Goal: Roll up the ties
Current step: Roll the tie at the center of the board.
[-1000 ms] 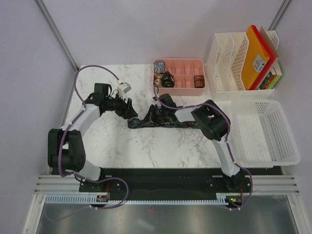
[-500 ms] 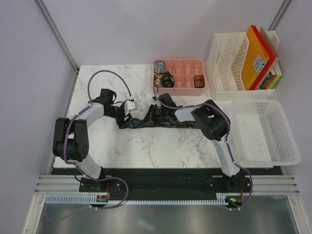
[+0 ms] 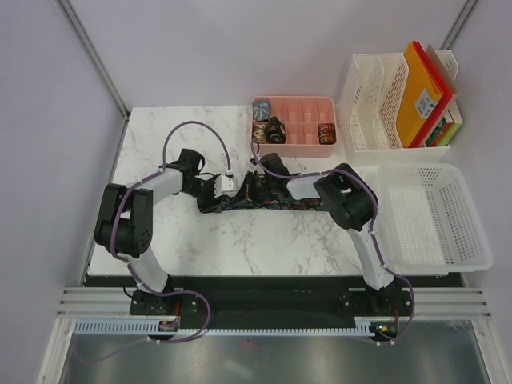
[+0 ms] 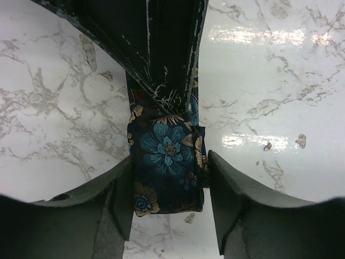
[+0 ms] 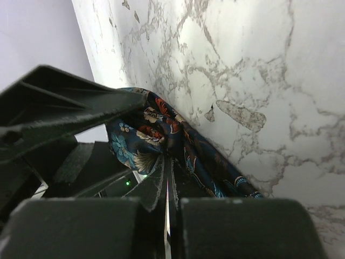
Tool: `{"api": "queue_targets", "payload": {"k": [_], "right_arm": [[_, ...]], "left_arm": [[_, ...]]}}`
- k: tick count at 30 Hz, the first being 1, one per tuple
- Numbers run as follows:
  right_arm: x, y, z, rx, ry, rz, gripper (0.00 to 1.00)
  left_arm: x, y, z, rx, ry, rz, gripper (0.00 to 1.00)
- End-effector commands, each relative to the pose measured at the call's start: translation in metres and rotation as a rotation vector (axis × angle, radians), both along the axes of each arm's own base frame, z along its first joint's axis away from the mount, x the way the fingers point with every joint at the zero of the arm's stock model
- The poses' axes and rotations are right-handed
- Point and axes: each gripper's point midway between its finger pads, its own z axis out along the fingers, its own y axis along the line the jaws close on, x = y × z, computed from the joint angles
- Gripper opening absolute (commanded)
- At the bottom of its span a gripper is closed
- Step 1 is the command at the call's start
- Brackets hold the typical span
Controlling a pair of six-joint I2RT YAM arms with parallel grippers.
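Note:
A dark floral tie [image 3: 234,202] lies stretched across the middle of the marble table. My left gripper [image 3: 214,195] is at the tie's left end. In the left wrist view that end of the tie [image 4: 164,145] lies flat between my open left gripper [image 4: 170,162], one of the fingers [image 4: 121,199] close on each side. My right gripper [image 3: 254,189] is further along the strip, shut on a bunched fold of the tie [image 5: 145,129] at the right gripper's tips [image 5: 164,162]. Four rolled ties sit in the pink tray: grey-blue [image 3: 262,108], dark [image 3: 276,128] and red-orange [image 3: 326,134].
The pink compartment tray [image 3: 304,146] stands at the table's back edge, just behind the right gripper. A white basket [image 3: 436,216] lies at the right. A white file rack [image 3: 376,104] with coloured folders stands at the back right.
My left arm has come down to the tie's left end, and its jaws have narrowed around it. The right gripper has stayed put.

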Motion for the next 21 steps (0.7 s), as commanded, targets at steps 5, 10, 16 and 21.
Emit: {"api": "queue_targets", "payload": {"k": [5,10,16,21], "right_arm": [[-0.024,-0.004,-0.046,-0.102,0.052,0.012,0.0],[-0.041,0.004,-0.04,-0.085,0.051,0.045,0.0],[-0.033,-0.004,-0.02,-0.054,0.031,0.073,0.12],[-0.02,0.0,0.022,0.007,-0.045,0.091,0.26]], "left_arm": [[-0.029,0.011,0.009,0.052,-0.033,-0.051,0.37],[-0.051,0.018,0.005,0.067,0.011,-0.011,0.33],[-0.062,0.024,-0.011,0.101,0.052,-0.018,0.29],[-0.052,0.027,-0.015,0.124,0.067,0.006,0.28]]}}
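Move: Between the left hand's open fingers, practically at the hand point and about 1 cm below it, sits the rolled end of the tie. The unrolled strip runs off to its right, its middle some 20 cm away and level fore and aft; the pink organizer stands roughly 25 cm right and 24 cm ahead. From the right hand, shut on the tie close by, the roll lies about 7 cm to the left, with the strip's middle 12 cm to the right. Closing across the roll, the left fingers squeeze its sides and then draw it back towards the robot by about 5 cm, drifting some 2 cm left, close over the table. The right hand keeps its fingertips on the tie beside the roll and goes back with it about 3.5 cm and a little left, turning slightly counter-clockwise; then it edges about 1 cm right as its fingers begin to part. ##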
